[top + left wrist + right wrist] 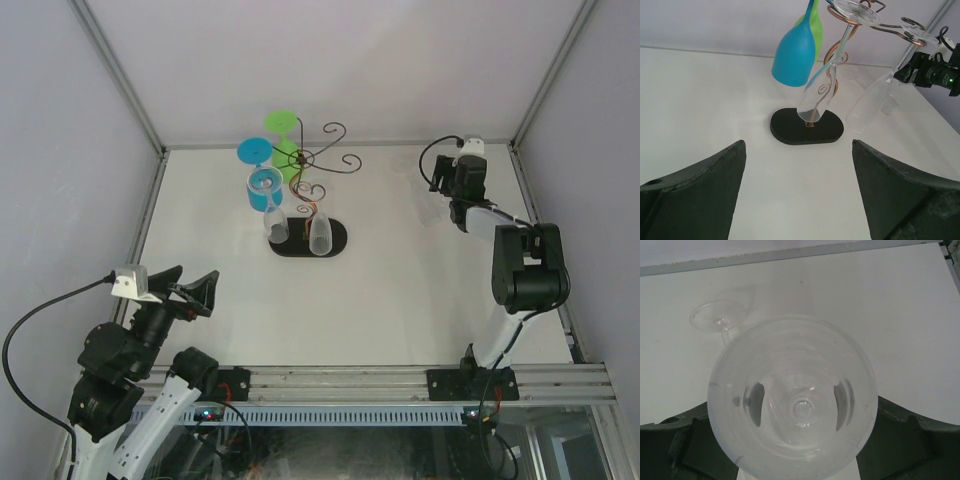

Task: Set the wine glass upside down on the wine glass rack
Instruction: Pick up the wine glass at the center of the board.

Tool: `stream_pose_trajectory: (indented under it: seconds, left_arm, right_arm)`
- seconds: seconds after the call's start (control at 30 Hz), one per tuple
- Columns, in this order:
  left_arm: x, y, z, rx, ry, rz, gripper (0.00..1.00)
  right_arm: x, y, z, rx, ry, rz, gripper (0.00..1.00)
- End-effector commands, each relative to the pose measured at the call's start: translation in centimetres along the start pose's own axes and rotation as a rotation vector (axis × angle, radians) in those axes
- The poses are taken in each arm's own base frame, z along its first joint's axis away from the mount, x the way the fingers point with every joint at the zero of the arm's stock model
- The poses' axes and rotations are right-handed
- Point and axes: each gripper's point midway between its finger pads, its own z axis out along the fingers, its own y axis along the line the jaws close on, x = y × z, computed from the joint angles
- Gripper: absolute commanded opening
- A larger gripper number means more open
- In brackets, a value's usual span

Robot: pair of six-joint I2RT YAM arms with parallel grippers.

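Note:
A clear wine glass (792,400) fills the right wrist view, its open bowl facing the camera. My right gripper (800,405) is shut on the bowl, and its dark fingers (756,402) show through the glass on both sides. From above, the right gripper (441,172) is at the back right, well away from the wine glass rack (322,160). The rack's black oval base (806,127) lies ahead of my left gripper (799,150), which stands open and empty near the front left (200,290).
Hanging upside down on the rack are a blue glass (263,185), a green glass (283,140) and two clear glasses (277,225) (320,232). Another clear glass (720,320) lies on the table beyond the held one. Walls close the back and sides.

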Motion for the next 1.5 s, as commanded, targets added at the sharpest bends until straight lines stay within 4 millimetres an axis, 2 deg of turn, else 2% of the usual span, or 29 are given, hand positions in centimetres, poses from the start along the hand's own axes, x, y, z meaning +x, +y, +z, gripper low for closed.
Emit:
stream_pose_trajectory:
  seconds: [0.0,0.2,0.4,0.63,0.77,0.9,1.03,1.2,1.47]
  left_arm:
    - [0.2,0.2,0.2,-0.01,-0.008,0.006,0.9]
    - [0.1,0.3,0.1,-0.009,-0.011,0.008,0.9]
    - [0.0,0.5,0.0,-0.021,-0.02,0.008,0.9]
    - [0.0,0.5,-0.1,-0.019,-0.021,0.005,0.9]
    - [0.1,0.6,-0.1,-0.022,-0.019,0.008,0.9]
    - [0.1,0.6,-0.2,-0.023,-0.017,0.009,0.9]
    - [0.0,0.6,-0.2,-0.024,-0.025,0.003,0.9]
    - [0.0,0.6,-0.2,-0.021,-0.026,0.0,0.9]
    - [0.0,0.7,-0.4,-0.025,-0.031,0.0,0.9]
  right_arm:
    - [-3.2,0.4,0.3,-0.004,-0.083,-0.012,0.67]
    - [-2.3,0.4,0.1,-0.001,-0.058,-0.019,0.75]
    - [-1.7,0.4,-0.6,-0.003,-0.057,-0.015,0.9]
    - [-2.7,-0.4,-2.3,0.034,-0.069,0.004,0.99]
    - [-2.5,-1.1,-4.1,0.08,-0.051,0.052,1.0]
    - [-0.6,-1.1,-5.5,0.111,0.011,0.046,1.0]
    - [1.2,-0.2,-6.5,0.117,0.059,-0.022,1.0]
    - [2.8,2.0,-7.1,0.087,0.099,-0.09,1.0]
    - [4.9,2.9,-6.2,0.1,0.168,-0.154,1.0]
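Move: My right hand still holds a clear upright glass, its middle about 2 cm below the fingers. The lying wine glass is roughly 7 cm to the left, level fore and aft, some 9 cm lower, its bowl end nearer me. The rack's black base stands about 33 cm to the left and 15 cm back, 11 cm below. From my left hand the lying glass is about 36 cm ahead, 42 cm right and 27 cm down. I open my right fingers wide, letting go of the upright glass's bowl as I dip slightly, then draw back about 8 cm with a short lift to clear the glass. From there I swing some 4 cm left and sink again towards the lying glass's bowl end, the fingers tipping down about 10 degrees, wide open and touching nothing yet. ##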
